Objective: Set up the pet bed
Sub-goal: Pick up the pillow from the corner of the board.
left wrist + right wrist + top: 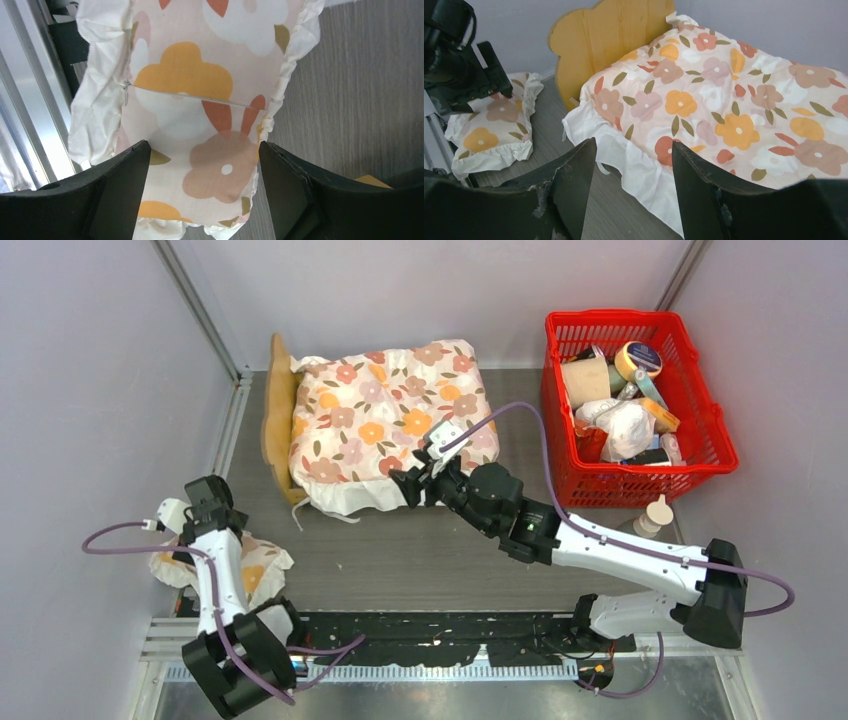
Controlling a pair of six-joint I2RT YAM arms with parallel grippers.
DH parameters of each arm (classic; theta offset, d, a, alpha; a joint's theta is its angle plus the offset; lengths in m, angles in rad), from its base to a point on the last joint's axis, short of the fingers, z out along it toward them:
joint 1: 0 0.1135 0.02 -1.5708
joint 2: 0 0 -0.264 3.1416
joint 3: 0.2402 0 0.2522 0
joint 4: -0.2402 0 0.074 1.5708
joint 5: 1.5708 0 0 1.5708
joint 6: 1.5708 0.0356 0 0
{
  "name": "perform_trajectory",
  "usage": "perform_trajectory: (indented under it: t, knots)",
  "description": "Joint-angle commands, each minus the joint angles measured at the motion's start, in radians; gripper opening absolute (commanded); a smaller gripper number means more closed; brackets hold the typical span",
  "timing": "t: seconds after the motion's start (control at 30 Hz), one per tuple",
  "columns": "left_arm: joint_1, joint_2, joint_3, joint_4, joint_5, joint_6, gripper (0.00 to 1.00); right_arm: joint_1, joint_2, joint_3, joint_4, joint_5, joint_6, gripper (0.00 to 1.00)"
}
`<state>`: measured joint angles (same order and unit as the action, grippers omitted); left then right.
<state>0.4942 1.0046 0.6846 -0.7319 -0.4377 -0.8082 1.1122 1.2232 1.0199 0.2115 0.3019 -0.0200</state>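
The pet bed shows its light-wood scalloped headboard [277, 410] [609, 40] at the left. Its sleeping surface is hidden under a large floral cushion [390, 420] [724, 100] with a white frill. My right gripper [415, 480] [634, 150] is open at the cushion's near frilled edge, with nothing between its fingers. A small floral pillow [255, 575] [200, 100] [494, 130] lies on the table at the near left. My left gripper [205, 502] [204, 155] hangs open just above it, its fingers [115, 185] standing wide on either side of the fabric.
A red plastic basket [715, 445] holding several items stands at the back right, with a small white bottle [655, 515] beside its near corner. Grey walls close in the left, back and right. An aluminium rail [30, 125] runs beside the pillow.
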Motion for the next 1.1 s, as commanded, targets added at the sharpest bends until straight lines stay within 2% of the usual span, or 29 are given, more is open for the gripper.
perform_trajectory:
  t: [0.0, 0.1, 0.17, 0.2, 0.23, 0.3, 0.33, 0.43, 0.53, 0.67, 0.73, 0.87, 0.9, 1.0, 1.07]
  knots:
    - [0.010, -0.036, -0.004, 0.018, -0.088, -0.043, 0.83, 0.000, 0.018, -0.020, 0.047, 0.026, -0.009, 0.63]
    - [0.014, 0.039, -0.046, 0.008, -0.079, -0.088, 0.80, 0.000, 0.029, -0.003, 0.028, 0.007, -0.016, 0.63]
    - [0.021, 0.091, -0.060, 0.012, -0.060, -0.108, 0.71, 0.000, 0.027, -0.003, 0.033, 0.003, -0.019, 0.63]
    - [0.021, 0.111, -0.059, 0.000, -0.061, -0.119, 0.62, 0.000, 0.025, -0.007, 0.034, 0.003, -0.019, 0.63]
    - [0.021, 0.122, -0.050, -0.026, -0.070, -0.138, 0.48, 0.000, 0.021, -0.009, 0.031, 0.006, -0.022, 0.63]
    - [0.020, 0.111, -0.018, -0.080, -0.092, -0.150, 0.06, 0.000, 0.006, -0.012, 0.016, 0.008, -0.023, 0.63]
    - [0.021, 0.092, 0.005, -0.115, -0.114, -0.164, 0.00, 0.000, -0.012, -0.014, 0.011, 0.009, -0.023, 0.63]
    - [0.016, -0.015, 0.107, -0.225, -0.158, -0.173, 0.00, 0.000, -0.079, -0.043, -0.004, 0.016, -0.007, 0.63]
    - [-0.021, -0.127, 0.235, -0.276, -0.162, -0.150, 0.00, 0.000, -0.141, -0.078, -0.017, 0.034, 0.014, 0.68]
    - [-0.160, -0.246, 0.382, -0.221, -0.182, -0.048, 0.00, 0.000, -0.216, -0.111, -0.094, 0.101, 0.050, 0.72]
    - [-0.221, -0.279, 0.428, -0.134, -0.103, 0.024, 0.00, 0.000, -0.239, -0.114, -0.173, 0.130, 0.060, 0.78]
    - [-0.331, -0.253, 0.563, -0.079, 0.059, 0.110, 0.00, 0.000, -0.300, -0.139, -0.251, 0.166, 0.089, 1.00]
    - [-0.364, -0.237, 0.602, -0.067, 0.101, 0.131, 0.00, -0.001, -0.324, -0.142, -0.263, 0.170, 0.094, 0.97]
    - [-0.434, -0.181, 0.704, -0.034, 0.263, 0.246, 0.00, 0.000, -0.384, -0.146, -0.339, 0.199, 0.162, 0.96]
    - [-0.479, -0.142, 0.780, -0.071, 0.310, 0.284, 0.00, 0.000, -0.431, -0.158, -0.391, 0.217, 0.206, 0.96]
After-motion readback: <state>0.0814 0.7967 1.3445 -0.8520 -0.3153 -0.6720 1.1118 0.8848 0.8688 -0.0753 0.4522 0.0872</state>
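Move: The left hand hovers open almost over the middle of the small flowered pillow, which lies about 5 cm below and some 2 cm nearer the base. From that hand, the wooden headboard stands about 23 cm ahead and 14 cm to the right, and the bed cushion lies about 23 cm ahead and 35 cm to the right. From the right hand, the small pillow lies roughly 34 cm left, 11 cm back and 30 cm down. The open left hand sinks about 3 cm while easing back a little, pinches the small pillow's cover near its zipper between both fingers, then lifts it fast, some 30 cm, swinging forward and right towards the headboard over the second half while the fingers tip up nearly 40 degrees and the wrist turns clockwise. Holding nothing, the right hand first dips about 3 cm, then draws off to its right by some 10 cm, drifting slightly back, away from the corner where the pillow lay, as its fingers spread to nearly full width. ##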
